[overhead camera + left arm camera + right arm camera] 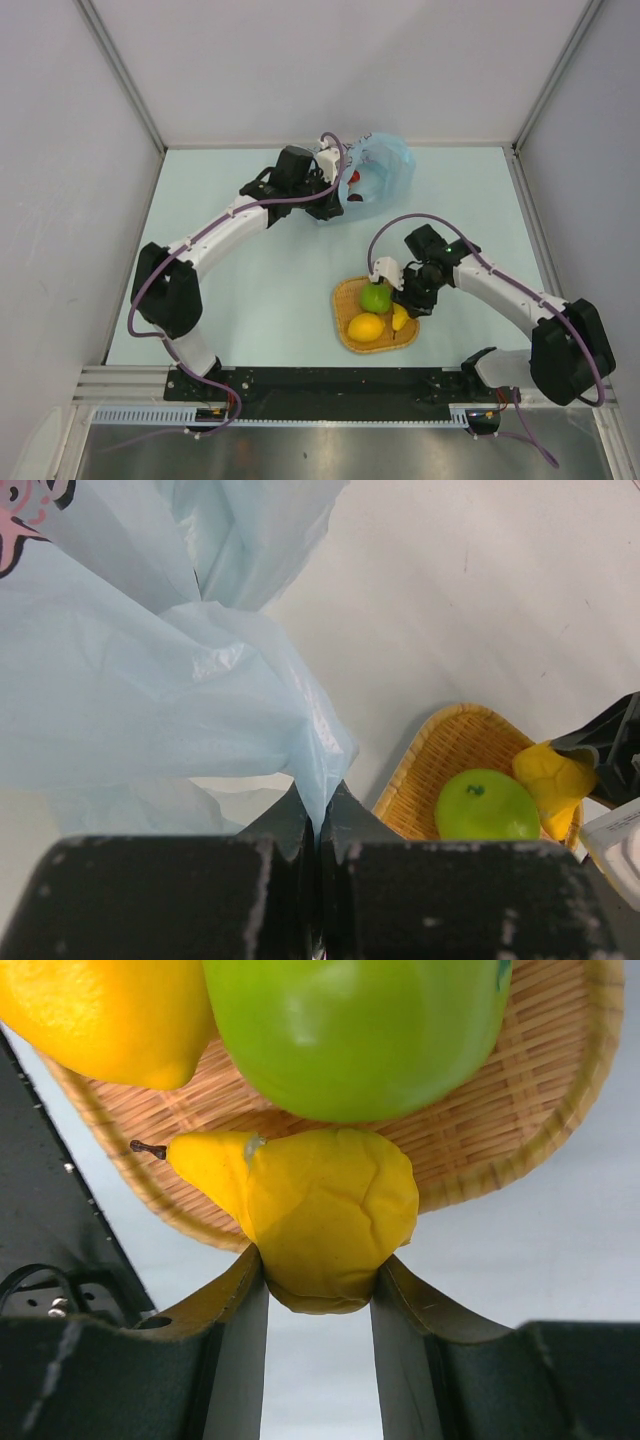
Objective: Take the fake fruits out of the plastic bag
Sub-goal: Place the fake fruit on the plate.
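Observation:
The light-blue plastic bag (385, 170) lies at the back of the table, and my left gripper (335, 195) is shut on a pinched fold of its film (318, 770). Something red (356, 178) shows at the bag's mouth. My right gripper (320, 1280) is shut on the wide end of the yellow pear-like fruit (330, 1220), which hangs over the right part of the orange woven tray (345, 295). The green round fruit (376, 297) and the yellow lemon (366, 327) lie in the tray. Whether the pear touches the tray I cannot tell.
White walls with metal posts enclose the pale table on three sides. The black rail with both arm bases (330, 385) runs along the near edge. The tray (440, 750) sits just in front of the right arm.

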### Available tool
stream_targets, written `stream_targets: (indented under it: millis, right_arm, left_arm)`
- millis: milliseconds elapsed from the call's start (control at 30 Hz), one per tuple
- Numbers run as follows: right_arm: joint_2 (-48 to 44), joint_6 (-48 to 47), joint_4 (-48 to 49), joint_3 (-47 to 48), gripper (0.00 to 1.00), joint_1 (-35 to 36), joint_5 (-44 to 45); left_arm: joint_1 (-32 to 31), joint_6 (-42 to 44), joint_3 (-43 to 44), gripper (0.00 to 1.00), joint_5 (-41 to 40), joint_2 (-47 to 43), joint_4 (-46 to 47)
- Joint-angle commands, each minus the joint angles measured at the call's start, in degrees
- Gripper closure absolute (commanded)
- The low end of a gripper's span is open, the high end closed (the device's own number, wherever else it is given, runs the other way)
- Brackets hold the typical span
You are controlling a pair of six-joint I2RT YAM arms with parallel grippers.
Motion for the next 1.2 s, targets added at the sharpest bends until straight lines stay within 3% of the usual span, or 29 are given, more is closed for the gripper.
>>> stream_targets:
  millis: [0,233,433,533,567,667,900,933,1167]
  right_arm:
    - [2.13,-1.0,5.8,-0.09,0.78,1.13,4.08]
    - [5.65,-1.61,11.08,-0.09,0.76,1.14,8.13]
    - [5.75,-0.91,12.66,-0.61,0.67,1.14,8.3]
    - [5.31,-0.29,12.75,-0.7,0.55,1.14,7.52]
    - [4.95,-0.38,11.97,-0.7,0.44,1.14,7.16]
    - [3.64,-1.08,9.51,-0.7,0.29,1.14,6.11]
    - [-0.32,-1.61,2.74,0.44,0.16,0.87,8.04]
    - [-0.93,-1.0,2.64,0.79,0.01,0.79,8.48]
    - [-4.01,1.81,-1.84,9.38,0.0,-3.43,2.95]
  left_arm:
    - [-0.38,0.32,-0.25,1.0,0.19,-3.25,1.24]
    - [-0.38,0.76,-0.16,1.0,-0.25,-3.25,1.06]
    - [-0.38,0.84,0.1,1.0,-0.08,-2.72,1.15]
    - [-0.38,0.84,0.01,1.0,-0.16,-2.72,1.15]
    - [-0.38,0.84,-0.08,1.0,-0.16,-2.81,1.15]
    - [-0.38,0.84,-0.16,1.0,-0.25,-2.63,1.06]
    - [-0.38,0.67,0.54,1.0,0.28,-1.67,0.97]
    - [-0.38,0.67,0.71,1.0,0.45,-1.49,0.97]
    - [-0.38,0.67,1.5,1.0,0.8,-0.88,0.89]
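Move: The right hand holds the yellow pear over the plate's right rim. Its spot on the plate's forward right side is some 3 cm ahead of the hand, 3 cm left and 3 cm below; the green apple sits 2 cm ahead and 6 cm left, and the lemon 4 cm back and 8 cm left, both slightly below. From the left hand, shut on the bag, that spot is roughly 16 cm back, 10 cm right and 16 cm below. With the pear still in its fingers, the right hand slides forward about 4.5 cm, drifting left beside the green apple and sinking about 1 cm, while its fingertips tilt forward by some 10 degrees. There the fingers spread from about half open to fully open and let go of the pear, and the hand backs off towards its own base and about 3 cm to the right, clear of the plate's rim, then starts to rise; the left hand keeps its hold on the bag. ##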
